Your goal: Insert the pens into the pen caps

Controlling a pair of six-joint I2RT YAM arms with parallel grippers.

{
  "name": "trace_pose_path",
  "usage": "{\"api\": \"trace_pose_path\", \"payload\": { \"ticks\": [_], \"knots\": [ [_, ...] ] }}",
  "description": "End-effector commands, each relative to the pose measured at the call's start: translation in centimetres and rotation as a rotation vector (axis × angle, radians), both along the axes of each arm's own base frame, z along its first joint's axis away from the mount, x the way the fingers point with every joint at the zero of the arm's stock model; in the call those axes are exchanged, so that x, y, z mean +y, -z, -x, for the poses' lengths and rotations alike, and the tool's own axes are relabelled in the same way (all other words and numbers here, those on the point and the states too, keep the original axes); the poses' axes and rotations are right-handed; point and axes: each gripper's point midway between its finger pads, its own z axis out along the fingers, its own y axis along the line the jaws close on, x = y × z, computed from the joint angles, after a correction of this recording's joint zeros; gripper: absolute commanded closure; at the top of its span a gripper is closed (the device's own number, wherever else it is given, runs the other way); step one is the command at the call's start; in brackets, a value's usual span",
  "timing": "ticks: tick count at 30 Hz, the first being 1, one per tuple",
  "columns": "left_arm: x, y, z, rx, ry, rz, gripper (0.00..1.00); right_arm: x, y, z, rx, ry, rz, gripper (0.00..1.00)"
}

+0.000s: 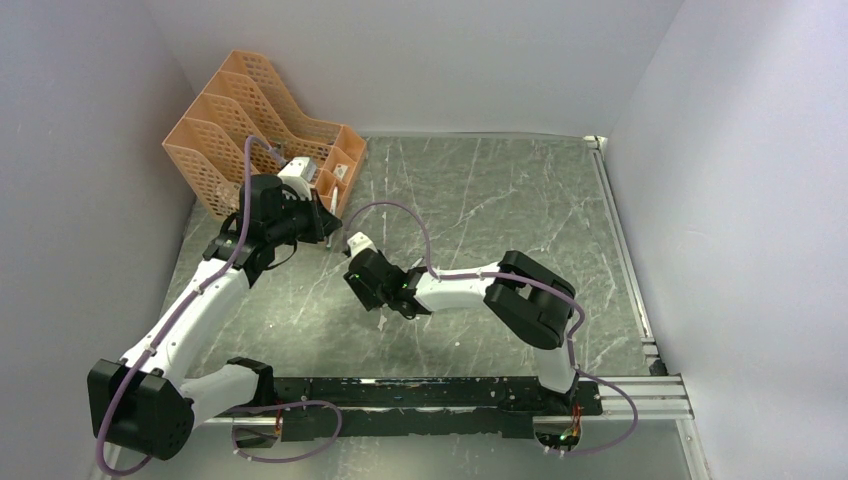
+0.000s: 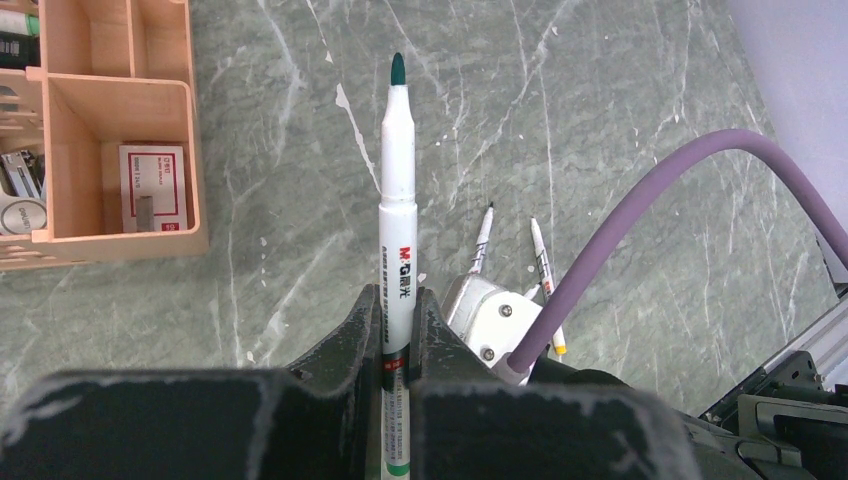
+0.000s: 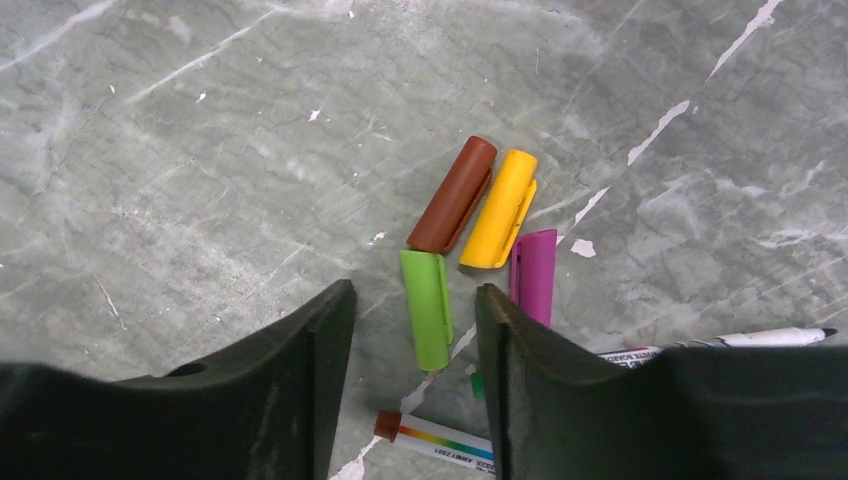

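Note:
My left gripper (image 2: 398, 300) is shut on a white pen (image 2: 397, 190) with a green tip, which sticks straight out from the jaws above the table. Two more pens (image 2: 483, 240) (image 2: 543, 265) lie on the table beyond it. My right gripper (image 3: 415, 290) is open and hovers over the pen caps. The green cap (image 3: 428, 310) lies between its fingers, touching neither. The brown-orange cap (image 3: 453, 195), the yellow cap (image 3: 499, 210) and the magenta cap (image 3: 533, 275) lie just past it. A pen with a brown end (image 3: 435, 437) lies under the jaws, and another pen (image 3: 760, 340) lies to the right.
An orange desk organizer (image 1: 250, 120) stands at the back left, close to the left gripper (image 1: 325, 225); small office items sit in its compartments (image 2: 150, 190). A purple cable (image 2: 640, 230) arcs off the right wrist. A black rail (image 1: 450, 395) runs along the near edge.

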Motion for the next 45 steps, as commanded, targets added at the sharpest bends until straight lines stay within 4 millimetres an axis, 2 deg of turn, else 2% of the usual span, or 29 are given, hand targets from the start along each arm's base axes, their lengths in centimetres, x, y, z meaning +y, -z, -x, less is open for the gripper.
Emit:
{"api": "trace_pose_path", "payload": {
  "ticks": [1, 8, 11, 13, 14, 16, 18, 21, 24, 25, 26, 27, 31, 33, 36, 42, 45],
  "knots": [
    [0.3, -0.4, 0.2, -0.021, 0.002, 0.002, 0.93, 0.1, 0.7, 0.5, 0.029, -0.022, 0.028, 0.56],
    [0.1, -0.6, 0.2, -0.024, 0.010, 0.012, 0.93, -0.2, 0.6, 1.0, 0.043, -0.018, 0.015, 0.85],
    [0.0, -0.6, 0.3, -0.022, 0.018, 0.019, 0.93, -0.2, 0.4, 1.1, 0.049, -0.004, -0.006, 0.93],
    [-0.1, -0.6, 0.3, -0.022, 0.021, 0.024, 0.93, -0.1, -0.3, 1.0, 0.045, 0.007, -0.032, 1.00],
    [-0.2, -0.6, 0.3, -0.024, 0.023, 0.029, 0.93, 0.1, -1.0, 0.9, 0.040, 0.012, -0.053, 1.00],
    [-0.5, -0.8, 0.4, -0.029, 0.037, 0.046, 0.93, 0.4, -2.9, 0.8, 0.025, 0.021, -0.116, 1.00],
    [-1.3, -1.1, 0.6, -0.030, 0.059, 0.093, 0.93, 0.6, -5.9, 0.4, 0.002, 0.029, -0.209, 1.00],
    [-2.7, -1.9, 1.0, -0.045, 0.106, 0.203, 0.93, -0.1, -10.4, -0.6, -0.019, 0.059, -0.359, 1.00],
    [-4.9, -3.2, 2.1, -0.078, 0.205, 0.363, 0.93, -2.1, -13.7, -1.3, -0.009, 0.084, -0.539, 1.00],
    [-5.5, -3.8, 2.4, -0.097, 0.240, 0.418, 0.93, -2.6, -15.8, -1.9, -0.014, 0.086, -0.632, 1.00],
    [-6.0, -4.3, 2.9, -0.108, 0.271, 0.471, 0.93, -3.7, -16.6, -2.1, -0.002, 0.100, -0.705, 1.00],
    [-6.4, -4.9, 3.3, -0.126, 0.295, 0.525, 0.93, -5.0, -18.2, -3.1, -0.013, 0.126, -0.791, 1.00],
    [-6.9, -6.9, 4.6, -0.191, 0.345, 0.683, 0.93, -8.5, -23.7, -4.4, -0.083, 0.147, -1.079, 1.00],
    [-7.2, -7.8, 5.2, -0.224, 0.380, 0.732, 0.93, -9.4, -25.5, -4.8, -0.106, 0.123, -1.154, 1.00],
    [-7.8, -8.8, 5.9, -0.269, 0.415, 0.796, 0.93, -9.5, -27.8, -5.2, -0.135, 0.091, -1.235, 1.00],
    [-10.0, -9.3, 6.6, -0.274, 0.468, 0.858, 0.93, -9.9, -31.7, -5.9, -0.117, -0.011, -1.498, 1.00],
    [-11.0, -9.3, 6.9, -0.272, 0.483, 0.861, 0.93, -9.6, -32.8, -6.2, -0.116, -0.051, -1.566, 1.00]
  ]
}}
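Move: The green cap lies right between the right hand's open fingertips, about 1 cm below the hand point. On the table too, the brown cap is some 5 cm ahead of that hand and 2 cm left, the yellow cap 5 cm straight ahead, the purple cap 4 cm ahead and 2 cm right. From the left hand, which already holds the green-tipped pen, the green cap is roughly 6 cm back, 8 cm right and 20 cm below. The right hand pinches the green cap and rises about 27 cm, rolling, while left carries its pen rightward. ##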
